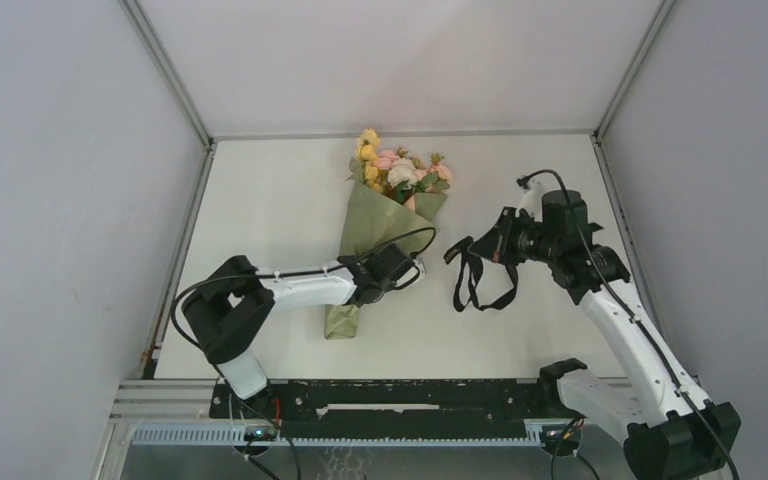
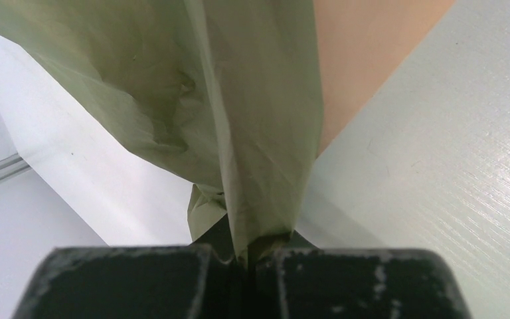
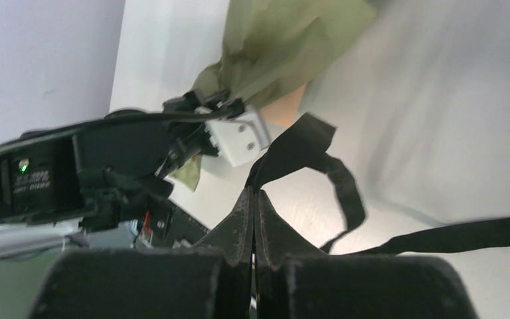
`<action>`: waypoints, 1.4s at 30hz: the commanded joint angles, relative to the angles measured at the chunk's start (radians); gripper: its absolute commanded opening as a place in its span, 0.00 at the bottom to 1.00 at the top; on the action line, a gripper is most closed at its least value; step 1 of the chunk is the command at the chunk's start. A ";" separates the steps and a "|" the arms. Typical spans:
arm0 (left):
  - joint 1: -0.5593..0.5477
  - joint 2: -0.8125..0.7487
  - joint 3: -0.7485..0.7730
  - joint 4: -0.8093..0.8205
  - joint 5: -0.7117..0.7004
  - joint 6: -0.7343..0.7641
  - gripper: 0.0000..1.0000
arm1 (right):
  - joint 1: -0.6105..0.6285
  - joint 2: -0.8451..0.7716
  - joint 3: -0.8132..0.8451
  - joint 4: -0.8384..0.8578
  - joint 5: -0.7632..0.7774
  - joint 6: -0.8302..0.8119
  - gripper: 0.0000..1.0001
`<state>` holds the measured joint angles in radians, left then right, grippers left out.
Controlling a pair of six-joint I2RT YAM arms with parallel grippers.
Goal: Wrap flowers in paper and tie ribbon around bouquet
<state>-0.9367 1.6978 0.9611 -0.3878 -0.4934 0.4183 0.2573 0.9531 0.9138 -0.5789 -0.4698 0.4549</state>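
Note:
The bouquet lies on the white table, an olive-green paper (image 1: 372, 228) cone with its narrow end toward the near edge. The yellow, pink and cream flowers (image 1: 400, 168) stick out of its far, wide end. My left gripper (image 1: 416, 269) is at the cone's right side, shut on a fold of the paper (image 2: 259, 133); the peach reverse side (image 2: 365, 60) shows behind it. Right of the bouquet, my right gripper (image 1: 474, 249) is shut on the black ribbon (image 1: 472, 287), which hangs in loops. In the right wrist view the ribbon (image 3: 346, 194) runs out from between the closed fingertips (image 3: 247, 211).
Grey walls close in the table on the left, right and far sides. A black rail (image 1: 390, 395) with both arm bases runs along the near edge. The left arm (image 3: 106, 159) reaches across in front of the right wrist camera.

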 commanded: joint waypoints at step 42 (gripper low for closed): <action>0.064 0.002 0.015 -0.068 0.127 -0.040 0.00 | 0.471 0.684 -0.272 0.545 0.165 0.397 0.50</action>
<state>-0.8860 1.7149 0.9630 -0.4126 -0.4381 0.4057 0.6807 1.5845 0.6792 -0.0849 -0.3908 0.8131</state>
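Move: The right hand still grips the ribbon, whose loops hang some 10 cm below it. The bare table spot it is bound for, beside the bouquet, lies about 11 cm left, 5 cm back and 22 cm below. The bouquet's waist is roughly 19 cm left and 4 cm ahead of that hand, the flower heads 22 cm ahead and 14 cm left, both some 18 cm lower. From the left hand, still pinching the paper, the spot is about 9 cm back, 8 cm right, 6 cm below. Down and leftward, the right hand whips the ribbon towards the table, opening its fingers about halfway and letting go. It swings some 10 cm right as it drops, then forward and about 15 cm left, and lastly sinks back to near the table, roughly 20 cm lower overall. Its fingers tip some 30 degrees steeper and end open, straddling the ribbon, while the left hand keeps its pinch on the paper. ##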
